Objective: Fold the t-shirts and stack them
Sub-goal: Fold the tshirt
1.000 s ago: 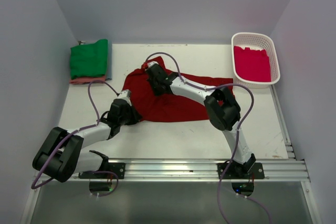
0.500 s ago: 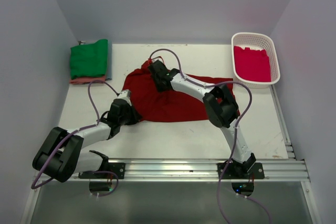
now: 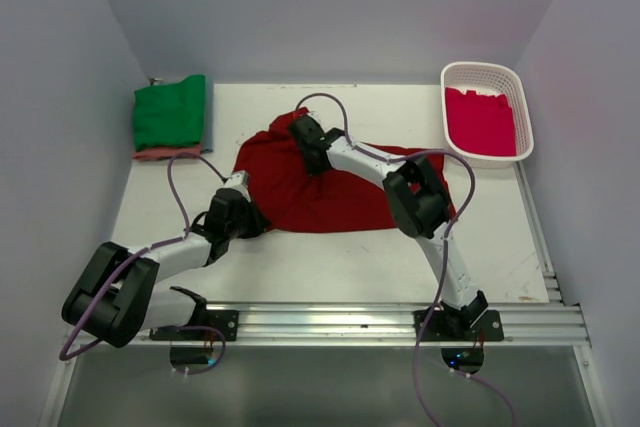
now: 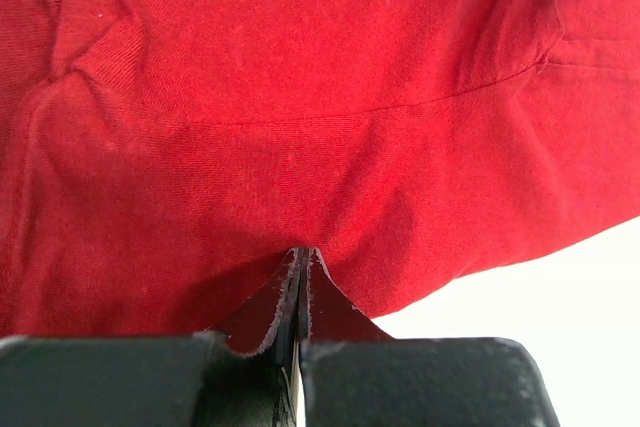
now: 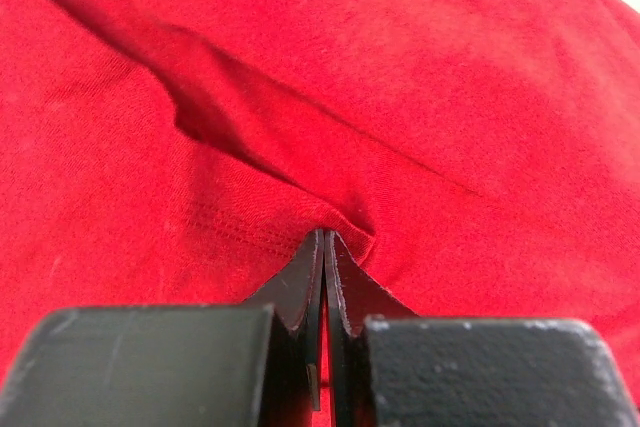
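The large dark red t-shirt point(image 3: 335, 197) lies crumpled in the middle of the table. My left gripper point(image 3: 243, 209) is shut on the shirt's near left edge; the cloth fills the left wrist view point(image 4: 300, 127) and meets the closed tips point(image 4: 300, 252). My right gripper point(image 3: 303, 129) is shut on a fold in the shirt's left part, well in from the far edge; the cloth bunches at its tips point(image 5: 325, 235) in the right wrist view point(image 5: 330, 97). A crimson-pink shirt point(image 3: 480, 120) lies in the white basket. A folded green shirt point(image 3: 169, 111) tops a stack with a salmon-pink one point(image 3: 160, 154) beneath.
The white lattice basket point(image 3: 516, 82) stands at the far right. The folded stack sits at the far left corner. Grey walls close in on three sides. Purple cables loop over both arms. A metal rail point(image 3: 330, 322) runs along the near edge.
My right gripper has moved to the right, pulling the shirt's fold with it. The left arm has not moved.
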Controlling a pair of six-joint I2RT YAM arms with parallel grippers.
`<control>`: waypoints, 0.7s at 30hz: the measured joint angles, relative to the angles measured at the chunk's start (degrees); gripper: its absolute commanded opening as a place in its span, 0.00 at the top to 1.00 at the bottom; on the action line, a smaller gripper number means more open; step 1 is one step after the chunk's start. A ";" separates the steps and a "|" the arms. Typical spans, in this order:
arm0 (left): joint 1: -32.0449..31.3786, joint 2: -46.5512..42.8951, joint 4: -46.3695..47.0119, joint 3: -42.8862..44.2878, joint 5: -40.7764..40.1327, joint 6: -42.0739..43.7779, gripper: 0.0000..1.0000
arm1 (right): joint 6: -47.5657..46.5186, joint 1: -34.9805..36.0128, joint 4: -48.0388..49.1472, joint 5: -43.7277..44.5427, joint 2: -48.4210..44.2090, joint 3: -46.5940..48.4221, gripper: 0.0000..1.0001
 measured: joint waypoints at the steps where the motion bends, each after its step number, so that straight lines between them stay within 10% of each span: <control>1: 0.00 0.00 0.00 0.00 0.00 0.00 1.00 | 0.26 0.02 -0.79 0.85 0.42 0.76 1.00; 15: -0.04 0.00 0.00 0.00 0.00 0.00 1.00 | 1.81 -0.59 -5.25 17.88 1.84 2.45 0.99; 21: -0.04 -0.09 -0.02 0.00 0.02 0.00 1.00 | 0.48 -1.25 0.87 19.54 -6.25 -9.79 0.66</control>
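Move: The red t-shirt's fold edge lies right under the shut right fingertips, about 1 cm below the hand point; the shirt's bunched far end is some 15 cm ahead and 5 cm left. The green shirt stack stands roughly 18 cm ahead and 34 cm left, the white basket about 18 cm ahead and 41 cm right. From the left hand, still shut at the shirt's near-left edge, that fold is about 17 cm ahead and 12 cm right. The right hand drags the t-shirt's fold rightward while rolling, then opens and lifts, about 8 cm in all. ##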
